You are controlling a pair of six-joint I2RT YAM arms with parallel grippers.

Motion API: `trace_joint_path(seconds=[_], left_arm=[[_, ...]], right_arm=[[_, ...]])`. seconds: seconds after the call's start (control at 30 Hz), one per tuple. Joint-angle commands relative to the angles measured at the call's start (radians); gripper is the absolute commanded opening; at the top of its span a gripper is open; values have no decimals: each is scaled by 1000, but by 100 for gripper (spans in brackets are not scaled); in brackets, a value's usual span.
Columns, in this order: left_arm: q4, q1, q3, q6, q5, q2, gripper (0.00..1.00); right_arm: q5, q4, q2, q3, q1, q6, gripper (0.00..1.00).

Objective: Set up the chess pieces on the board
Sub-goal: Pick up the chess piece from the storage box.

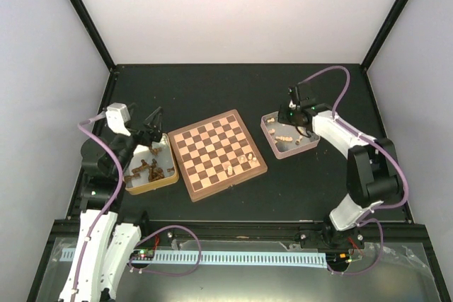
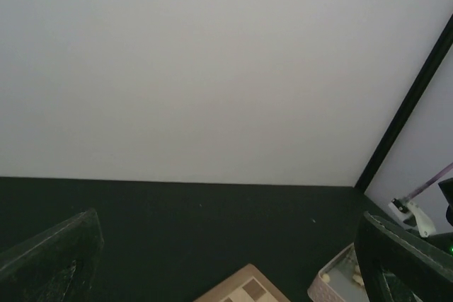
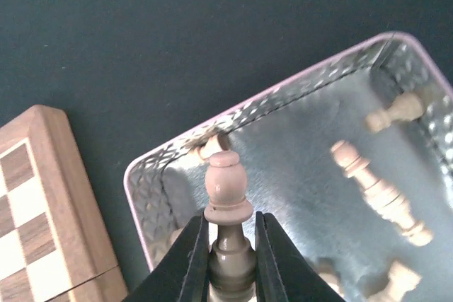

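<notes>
In the right wrist view my right gripper point(image 3: 230, 221) is shut on the stem of a cream chess piece point(image 3: 226, 182) with a rounded head, held above the pink-rimmed metal tray point(image 3: 141, 167). More cream pieces point(image 3: 375, 192) lie loose in that tray. From above, the right gripper point(image 1: 289, 112) hangs over the tray's far left corner. The board point(image 1: 217, 153) lies mid-table, turned at an angle, with a few cream pieces point(image 1: 249, 156) near its right edge. My left gripper point(image 1: 156, 132) is open and empty above a tan tray point(image 1: 152, 187); its fingers point(image 2: 49, 259) stand wide apart.
The tan tray to the left of the board holds several dark brown pieces point(image 1: 150, 169). The pink-rimmed tray point(image 1: 272, 148) sits just right of the board. The board's corner point(image 2: 244, 288) shows low in the left wrist view. Black frame posts stand at the back corners.
</notes>
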Motion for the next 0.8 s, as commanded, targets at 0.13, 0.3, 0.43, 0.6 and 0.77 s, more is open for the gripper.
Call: trace_joint_path(seconds=[0.13,0.3,0.43,0.6,0.77], left_arm=[[102,3,22,-96,164,108,99],[128,-49,48,-153,244,249,99],[91,-161,117,-183,226,384,99],[175,-278,169,-419,213,551,99],[402,-353,203,-753,284,758,99]], right_arm=[[-128,128,-92,-88,-8,284,12],[-209,181,-125,-126,-26,368,11],[-290,248,-166,-172,-56,425,12],[-370,262,-225,-182,-88,453,12],[-404,263,-289,-182,-97,471,12]])
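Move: Over the storage box, the right hand already holds the pale chess piece; the box's middle is about 4 cm right of that hand, 2 cm back and 9 cm below. From the left hand, this held piece lies some 37 cm to the right, 14 cm ahead and 25 cm lower. The chessboard's middle is about 22 cm left of the right hand, 9 cm back and 10 cm below; the left gripper waits 37 cm left, 14 cm back and 25 cm above. Swinging in over the chessboard's far side, the empty left hand speeds up to the right, about 15 cm, going 7 cm forward and 7 cm down towards the held piece, fingers wide open, wrist tipping down and turning clockwise some 30 degrees. The right hand keeps its pinch, first shifting slightly back and left, then rising about 6 cm while rolling roughly 30 degrees so its fingers swing leftward. ##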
